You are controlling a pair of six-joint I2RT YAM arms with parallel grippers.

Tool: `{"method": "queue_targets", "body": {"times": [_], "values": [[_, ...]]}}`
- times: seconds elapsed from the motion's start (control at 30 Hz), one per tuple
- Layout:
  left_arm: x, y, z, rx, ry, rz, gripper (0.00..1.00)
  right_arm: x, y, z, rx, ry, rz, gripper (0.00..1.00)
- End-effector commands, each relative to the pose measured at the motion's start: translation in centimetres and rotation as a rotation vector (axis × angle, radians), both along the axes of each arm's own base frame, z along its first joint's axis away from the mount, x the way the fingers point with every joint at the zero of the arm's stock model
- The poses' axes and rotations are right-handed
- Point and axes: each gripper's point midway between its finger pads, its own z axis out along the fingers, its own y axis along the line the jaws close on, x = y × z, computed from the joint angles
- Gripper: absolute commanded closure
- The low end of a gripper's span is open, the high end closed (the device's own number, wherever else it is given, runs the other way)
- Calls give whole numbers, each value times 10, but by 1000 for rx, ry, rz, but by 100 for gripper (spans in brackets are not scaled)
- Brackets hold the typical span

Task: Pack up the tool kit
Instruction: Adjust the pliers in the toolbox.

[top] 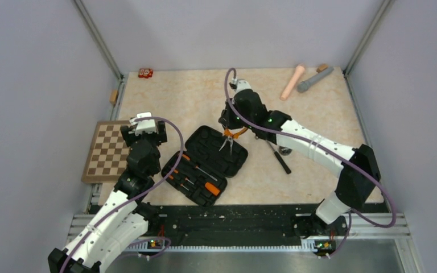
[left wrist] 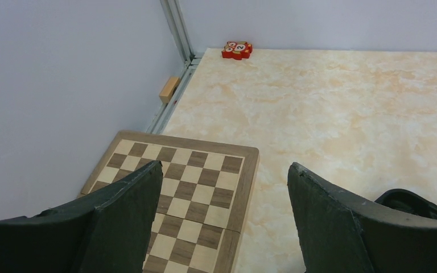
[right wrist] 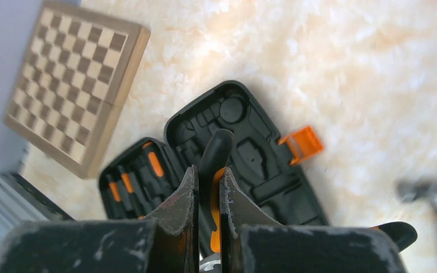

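The tool kit's black case [top: 236, 157] lies open on the marble table top, with several orange-and-black screwdrivers [top: 196, 176] seated in its near half. My right gripper [top: 228, 128] hangs over the far half, shut on one handle of the orange-and-black pliers [top: 230, 138]. In the right wrist view the fingers [right wrist: 183, 196] pinch that black handle [right wrist: 216, 151] above the case's moulded slots [right wrist: 250, 153], beside the orange latch [right wrist: 301, 143]. My left gripper [left wrist: 225, 170] stands open and empty over the chessboard's [left wrist: 193, 187] right edge, with a corner of the case [left wrist: 409, 199] to its right.
The brown chessboard [top: 109, 151] sits at the table's left edge. A black-handled tool with a metal head [top: 279, 156] lies right of the case. Pink [top: 292, 81] and grey [top: 314, 79] cylinders lie at the back right, and a red block [top: 145, 73] at the back left.
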Motion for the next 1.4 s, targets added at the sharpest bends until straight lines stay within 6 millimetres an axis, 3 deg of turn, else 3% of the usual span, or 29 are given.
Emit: {"method": "queue_targets", "body": {"times": [0.0,0.23,0.53,0.8,1.03,1.23,1.37], "values": [[1,0,7,-10,-34,-4,15,2,19,10,-270,-194,431,100],[0,3,6,-4,-34,19,15,-21,26,-44,-726,-321,943,100],[-2,11,7,1,-42,60,16,-29,36,-104,-1108,-443,1286,100],[-1,10,7,3,-41,57,16,-62,55,-135,-1046,-497,1543,100],[-2,11,6,5,-40,64,16,-64,65,-159,-1011,-476,1579,99],[-2,11,6,4,-40,63,16,-52,64,-170,-1037,-450,1507,73],[-1,11,6,3,-40,60,16,-45,72,-148,-978,-475,1407,63]]}}
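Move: The right gripper is already shut on the pliers' handle; the spot for them in the toolbox's empty half lies about 6 cm back, 5 cm to its left and 17 cm below. In the filled half, the long screwdriver is some 13 cm back and 10 cm left of this hand, the thick orange handle roughly 20 cm back and 5 cm left, both about 18 cm down. From the idle left hand, the spot is some 22 cm right, 3 cm back and 22 cm below. Swing the right wrist about 90 degrees counter-clockwise and tip its fingers steeply down, easing the held pliers a couple of centimetres left at first, then lowering them some 17 cm and drawing back about 6 cm into the toolbox's empty half, by the hinge. Down there, part the fingers to let go of the handle, sliding about 1 cm left and forward as they open. ##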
